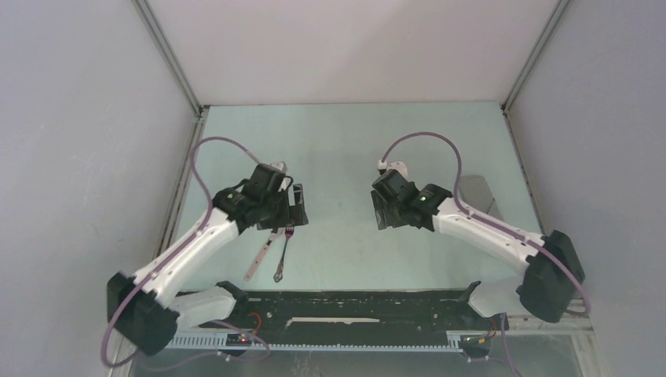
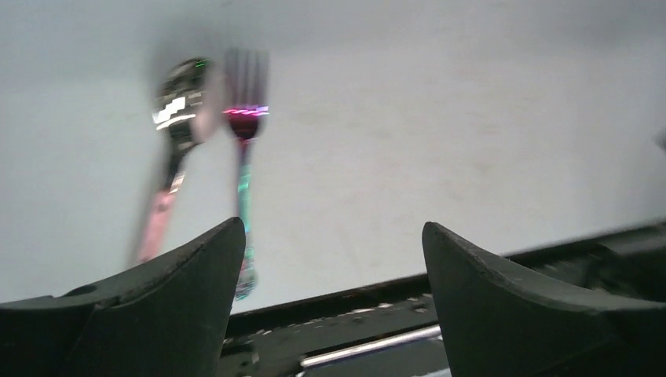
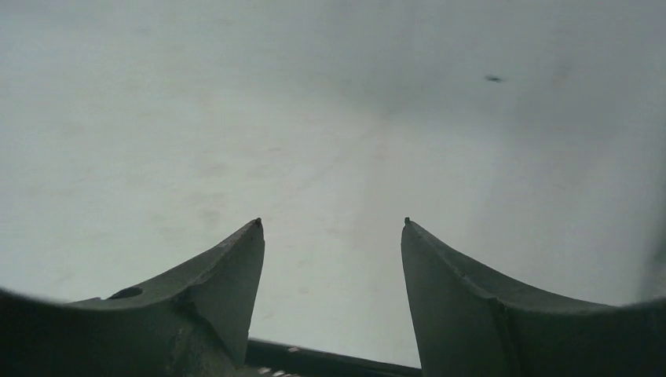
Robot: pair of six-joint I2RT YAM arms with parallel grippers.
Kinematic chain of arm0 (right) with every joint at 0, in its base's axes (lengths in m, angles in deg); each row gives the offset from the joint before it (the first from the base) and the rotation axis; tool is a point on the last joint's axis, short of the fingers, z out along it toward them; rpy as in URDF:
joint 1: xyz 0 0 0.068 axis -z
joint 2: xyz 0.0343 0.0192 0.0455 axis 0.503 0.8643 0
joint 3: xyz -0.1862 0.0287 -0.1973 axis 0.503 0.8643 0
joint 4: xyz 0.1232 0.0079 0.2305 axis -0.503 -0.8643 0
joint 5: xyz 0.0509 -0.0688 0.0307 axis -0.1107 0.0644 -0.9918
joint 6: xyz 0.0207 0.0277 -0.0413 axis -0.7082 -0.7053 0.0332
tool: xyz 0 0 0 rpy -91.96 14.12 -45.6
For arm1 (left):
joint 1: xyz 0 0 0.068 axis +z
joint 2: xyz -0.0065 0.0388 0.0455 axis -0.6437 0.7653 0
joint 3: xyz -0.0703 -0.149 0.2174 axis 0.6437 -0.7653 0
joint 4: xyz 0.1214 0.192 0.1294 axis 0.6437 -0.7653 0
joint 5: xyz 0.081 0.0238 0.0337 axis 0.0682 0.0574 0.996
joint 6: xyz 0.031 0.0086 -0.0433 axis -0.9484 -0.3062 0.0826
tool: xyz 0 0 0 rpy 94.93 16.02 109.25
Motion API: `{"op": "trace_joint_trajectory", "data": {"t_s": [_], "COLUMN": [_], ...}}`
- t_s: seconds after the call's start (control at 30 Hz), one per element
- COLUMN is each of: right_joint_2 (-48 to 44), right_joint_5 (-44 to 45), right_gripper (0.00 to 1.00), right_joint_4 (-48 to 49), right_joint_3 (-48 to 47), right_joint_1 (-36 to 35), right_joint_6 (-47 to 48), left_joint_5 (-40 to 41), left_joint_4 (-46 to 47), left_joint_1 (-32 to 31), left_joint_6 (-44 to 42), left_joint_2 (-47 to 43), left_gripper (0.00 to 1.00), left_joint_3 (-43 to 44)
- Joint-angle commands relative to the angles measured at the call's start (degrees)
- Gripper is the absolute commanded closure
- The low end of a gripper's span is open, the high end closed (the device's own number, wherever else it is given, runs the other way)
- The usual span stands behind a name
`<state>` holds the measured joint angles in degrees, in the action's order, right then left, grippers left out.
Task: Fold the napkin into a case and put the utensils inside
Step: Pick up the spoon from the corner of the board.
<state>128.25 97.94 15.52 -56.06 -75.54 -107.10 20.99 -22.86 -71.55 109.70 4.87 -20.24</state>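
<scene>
The spoon (image 1: 261, 255), with a pale pinkish handle, and the metal fork (image 1: 282, 255) lie side by side on the table at the front left. Their handle ends point to the near rail. My left gripper (image 1: 297, 206) hangs above their far ends, open and holding nothing. In the left wrist view the spoon (image 2: 177, 118) and fork (image 2: 245, 157) lie left of the open left gripper (image 2: 334, 228). The grey napkin (image 1: 477, 191) lies at the right as a narrow oblong, partly hidden by my right arm. My right gripper (image 1: 382, 208) is open over bare table, as the right wrist view (image 3: 330, 224) confirms.
A black rail (image 1: 353, 302) runs along the table's near edge between the arm bases. Pale walls close in the table (image 1: 345, 141) on the left, right and back.
</scene>
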Motion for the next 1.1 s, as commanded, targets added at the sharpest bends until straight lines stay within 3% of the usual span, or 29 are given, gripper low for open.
{"op": "trace_joint_trajectory", "data": {"t_s": [0.0,0.1,0.37,0.73,1.07], "right_joint_2": [-6.6,-11.7,-24.1,-30.1,-29.2], "right_joint_5": [-21.3,-26.0,-29.1,-36.9,-39.0], "right_gripper": [0.29,0.29,0.29,0.28,0.29], "right_joint_4": [13.2,16.2,16.7,16.6,18.5], "right_joint_3": [3.5,6.6,17.0,23.5,24.3], "right_joint_1": [-0.8,-1.7,-1.7,7.1,8.0], "right_joint_6": [-1.3,-1.1,-0.4,2.8,2.7], "left_joint_5": [12.6,16.5,14.4,13.6,12.0], "left_joint_4": [-15.3,-18.1,-14.3,-12.9,-11.7], "left_joint_1": [3.1,5.3,8.8,8.9,9.0], "left_joint_6": [-4.5,-6.7,-12.2,-12.7,-13.6], "left_joint_2": [9.9,19.2,35.9,42.1,44.1], "left_gripper": [0.1,0.13,0.32,0.43,0.6], "left_joint_3": [4.8,8.1,11.3,12.1,10.8]}}
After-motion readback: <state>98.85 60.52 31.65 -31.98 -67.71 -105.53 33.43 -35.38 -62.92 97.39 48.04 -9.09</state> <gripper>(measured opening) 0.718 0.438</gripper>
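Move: The spoon lies about 11 cm to the left gripper's left, roughly 2 cm back and some 14 cm below, its bowl pointing out and slightly right. The fork lies right beside it, its middle about 6 cm to the right of the spoon's middle and level with it fore and aft. From the right gripper the spoon's middle is roughly 34 cm to the left, 6 cm back and 11 cm below. Bring the left gripper down about 13 cm and some 9 cm left onto the spoon's neck just behind the bowl, quick at first, then easing almost straight down. Swing the slanted fingers nearly plumb, closing them to about half their opening around the neck. Draw the empty right gripper back about 8 cm, swinging left, then partly right again. ##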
